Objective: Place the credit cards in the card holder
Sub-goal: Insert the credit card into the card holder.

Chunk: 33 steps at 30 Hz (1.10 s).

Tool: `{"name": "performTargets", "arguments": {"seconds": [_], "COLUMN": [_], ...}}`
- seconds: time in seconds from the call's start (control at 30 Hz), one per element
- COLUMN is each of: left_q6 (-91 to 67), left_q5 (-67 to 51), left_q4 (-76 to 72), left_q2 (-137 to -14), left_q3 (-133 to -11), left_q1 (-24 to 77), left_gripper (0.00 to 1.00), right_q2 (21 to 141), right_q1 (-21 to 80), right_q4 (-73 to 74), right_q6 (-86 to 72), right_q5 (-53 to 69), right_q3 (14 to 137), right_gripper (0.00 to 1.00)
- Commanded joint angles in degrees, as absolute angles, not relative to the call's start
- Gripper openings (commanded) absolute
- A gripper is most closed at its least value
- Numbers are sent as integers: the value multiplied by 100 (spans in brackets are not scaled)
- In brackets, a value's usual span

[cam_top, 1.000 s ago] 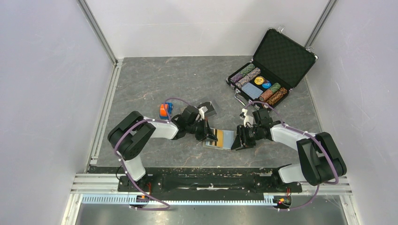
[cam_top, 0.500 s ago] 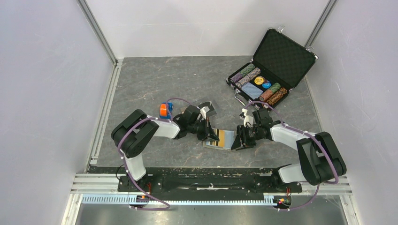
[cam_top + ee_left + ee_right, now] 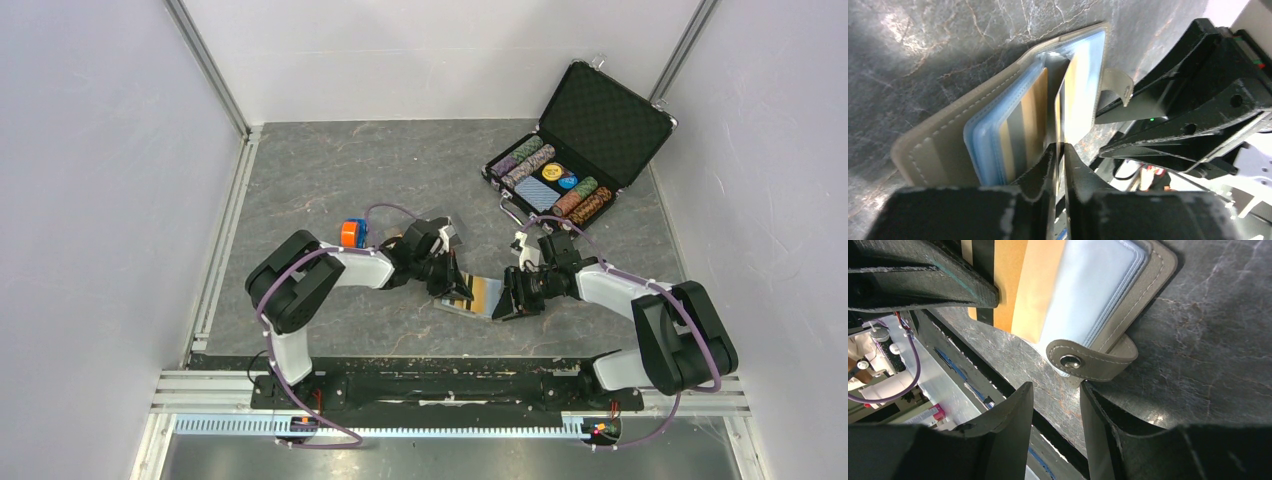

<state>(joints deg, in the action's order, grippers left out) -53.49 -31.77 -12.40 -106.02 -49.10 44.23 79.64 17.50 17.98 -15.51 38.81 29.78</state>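
Observation:
The grey-taupe card holder (image 3: 948,135) lies open on the dark floor, with pale blue sleeves (image 3: 985,145) fanned up. My left gripper (image 3: 1058,148) is shut on an orange-tan credit card (image 3: 1064,107), held edge-on with its far end inside a sleeve. From the right wrist the same card (image 3: 1020,285) shows a black stripe and lies under the clear sleeve (image 3: 1088,285). My right gripper (image 3: 1056,390) stands open just below the snap tab (image 3: 1083,360), with only floor between its fingers. From above, both grippers meet at the card holder (image 3: 487,300).
A black poker-chip briefcase (image 3: 585,145) stands open at the back right. A clear tray (image 3: 447,231) holding something dark and a small orange-and-blue object (image 3: 350,234) sit behind the left arm. Pale walls close in on three sides.
My left gripper has moved right over the card holder, and the orange-tan card has gone deeper, hiding a little more of the blue inside. The right gripper has stayed put.

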Motion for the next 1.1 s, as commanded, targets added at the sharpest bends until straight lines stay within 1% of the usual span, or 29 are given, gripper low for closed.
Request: {"name": "performTargets", "arguments": {"seconds": [0.0,0.13,0.2,0.3,0.5,0.67,1.0,1.07], "left_q6": [-4745,-4456,-4351,-4089,-3689,-3462,-3231,-3229], "left_q5": [-2804,-2479,-2341,-2103,-1765,-1537,-1555,-1696], "left_q4": [-70,586,870,1379,2202,2799,3261,3195], "left_q2": [-10638,-10556,-10529,-10562,-10682,-10850,-11264,-11333], "left_q3": [-5314,-5551,-5695,-6007,-6651,-7136,-7648,-7701], "left_q1": [4612,4649,4680,4760,4958,5092,5298,5355], "left_gripper": [20,34,38,44,51,52,52,50], "right_q2": [8093,8107,8112,8123,8149,8185,8230,8230], "right_q1": [1776,1774,1775,1774,1775,1776,1773,1773], "right_q4": [1766,1766,1763,1764,1782,1780,1793,1800], "right_q6": [-1418,-1415,-1421,-1414,-1392,-1381,-1367,-1356], "right_q5": [3551,3560,3565,3577,3595,3595,3586,3586], "right_q3": [3066,3076,3076,3085,3128,3138,3168,3173], "right_gripper": [43,43,43,45,47,47,45,45]}}
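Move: The left hand has the card pinched at its near edge; the card holder's right pocket is centred roughly 3 cm to the right, 2 cm ahead and 2 cm below. The left pocket sits about 3 cm left and 1 cm ahead, the snap strap some 7 cm right and 1 cm back, the plastic tray about 14 cm ahead and 6 cm left. For the right hand, the right pocket is about 4 cm ahead, 4 cm left and 1 cm lower. Tilting in place more than travelling, the left hand swings its fingers some 25 degrees from slanting rightward to pointing more steeply down while they open about halfway and let go of the card. It dips nearly 1 cm, rises a little over 1 cm, then eases back and down over the card's near corner, ending about 1.5 cm nearer the base. ##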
